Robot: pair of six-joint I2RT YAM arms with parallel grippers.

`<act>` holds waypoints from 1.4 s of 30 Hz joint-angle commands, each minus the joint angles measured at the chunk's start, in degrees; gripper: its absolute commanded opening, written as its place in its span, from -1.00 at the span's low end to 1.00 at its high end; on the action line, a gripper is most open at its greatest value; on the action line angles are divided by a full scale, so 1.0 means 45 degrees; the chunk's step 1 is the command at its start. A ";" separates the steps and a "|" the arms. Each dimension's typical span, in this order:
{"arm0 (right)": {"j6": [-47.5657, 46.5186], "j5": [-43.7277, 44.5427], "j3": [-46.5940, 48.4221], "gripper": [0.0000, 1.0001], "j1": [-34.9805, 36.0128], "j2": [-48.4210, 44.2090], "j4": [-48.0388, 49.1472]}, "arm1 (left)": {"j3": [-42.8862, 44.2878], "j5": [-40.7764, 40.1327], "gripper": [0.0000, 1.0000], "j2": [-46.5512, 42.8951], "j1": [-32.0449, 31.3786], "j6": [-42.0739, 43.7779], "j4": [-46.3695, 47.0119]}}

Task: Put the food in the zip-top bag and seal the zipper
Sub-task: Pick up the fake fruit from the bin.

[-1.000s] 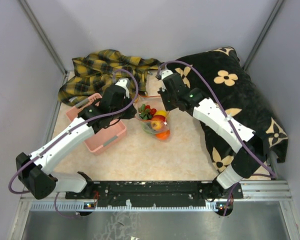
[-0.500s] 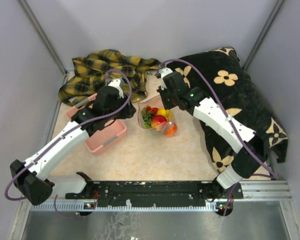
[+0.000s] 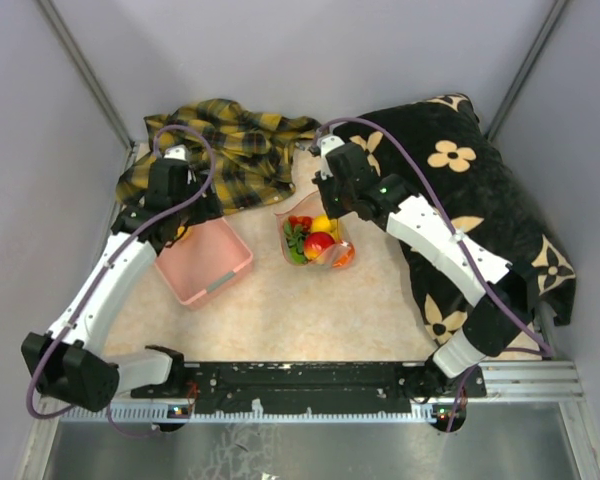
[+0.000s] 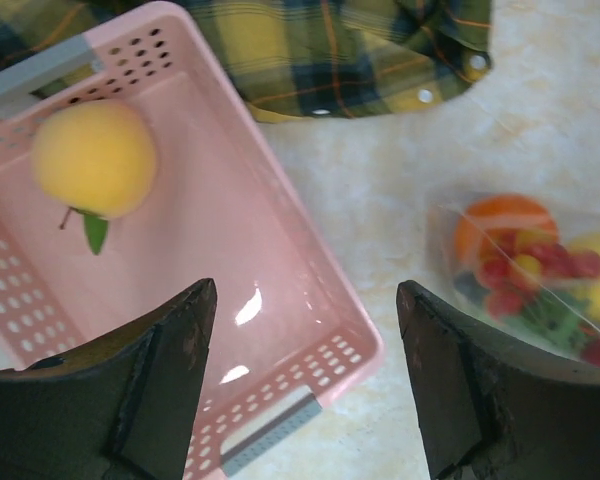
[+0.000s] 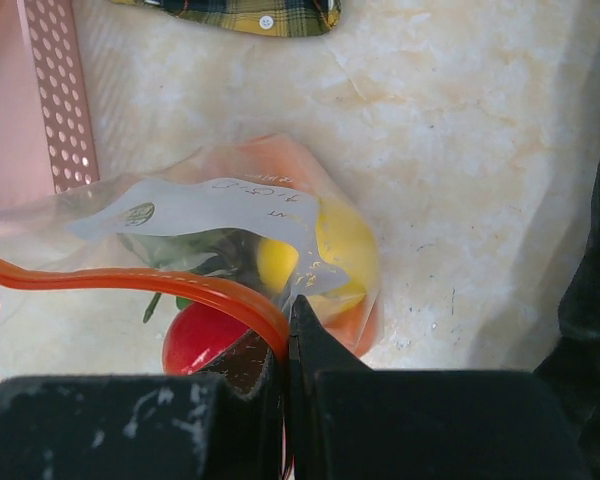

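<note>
The clear zip-top bag [image 3: 315, 238] lies on the table between the arms and holds the food: a red apple [image 5: 200, 335], a yellow lemon [image 5: 345, 240], an orange piece [image 4: 500, 215] and green leaves. My right gripper [image 5: 287, 330] is shut on the red zipper strip [image 5: 130, 283] at the bag's mouth, at the bag's far edge in the top view [image 3: 325, 208]. The slider is not visible. My left gripper [image 4: 305, 290] is open and empty above the pink basket [image 4: 210, 230], at its far left end [image 3: 170, 222]. A yellow-orange fruit [image 4: 93, 158] lies in the basket.
The pink basket [image 3: 238, 265] stands left of the bag. A yellow plaid cloth [image 3: 220, 140] lies behind it. A black flowered cushion [image 3: 470, 200] fills the right side, under the right arm. Grey walls close in the back and both sides.
My left gripper has let go of the bag and swung left and back, over the basket. The bag has shifted a little right and back. The right gripper has kept its grip.
</note>
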 commanded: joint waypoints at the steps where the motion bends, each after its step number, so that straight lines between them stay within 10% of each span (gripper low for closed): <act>1: -0.0052 -0.0191 0.0188 -1.00 -0.0054 -0.0411 0.0978 | 0.0051 -0.0104 0.63 0.0738 0.1207 0.0754 -0.0230; 12: -0.0033 -0.0538 -0.0155 -1.00 -0.0058 -0.0681 0.1222 | 0.1010 0.0676 0.98 0.3947 0.3519 0.1794 -0.0428; 42: 0.0044 -0.0794 -0.0317 -1.00 -0.0053 -0.0529 0.1496 | 0.4479 0.2197 0.97 0.9679 0.5244 0.2922 -0.2302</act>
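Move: The yellow fruit sits in the far left part of the pink bin, about 13 cm to the left of the left hand, 7 cm ahead and roughly 19 cm below. The bin's middle lies some 5 cm nearer and 5 cm to the right of the fruit; the plaid cloth is about 25 cm ahead of the hand and 3 cm left, and the filled bag about 3 cm ahead and 22 cm right. From the right hand, the fruit lies some 37 cm left, 7 cm ahead and 19 cm down. The left hand swings left and down over the pink bin towards the yellow fruit, easing forward almost level for a moment before sinking again, some 17 cm down, 13 cm left and 7 cm forward in all. On the way the wrist tips about 30 degrees further down and the part-open fingers spread fully until they stand either side of the fruit without closing, while the right hand stays nearly in place and keeps its pinch on the bag's rim. ##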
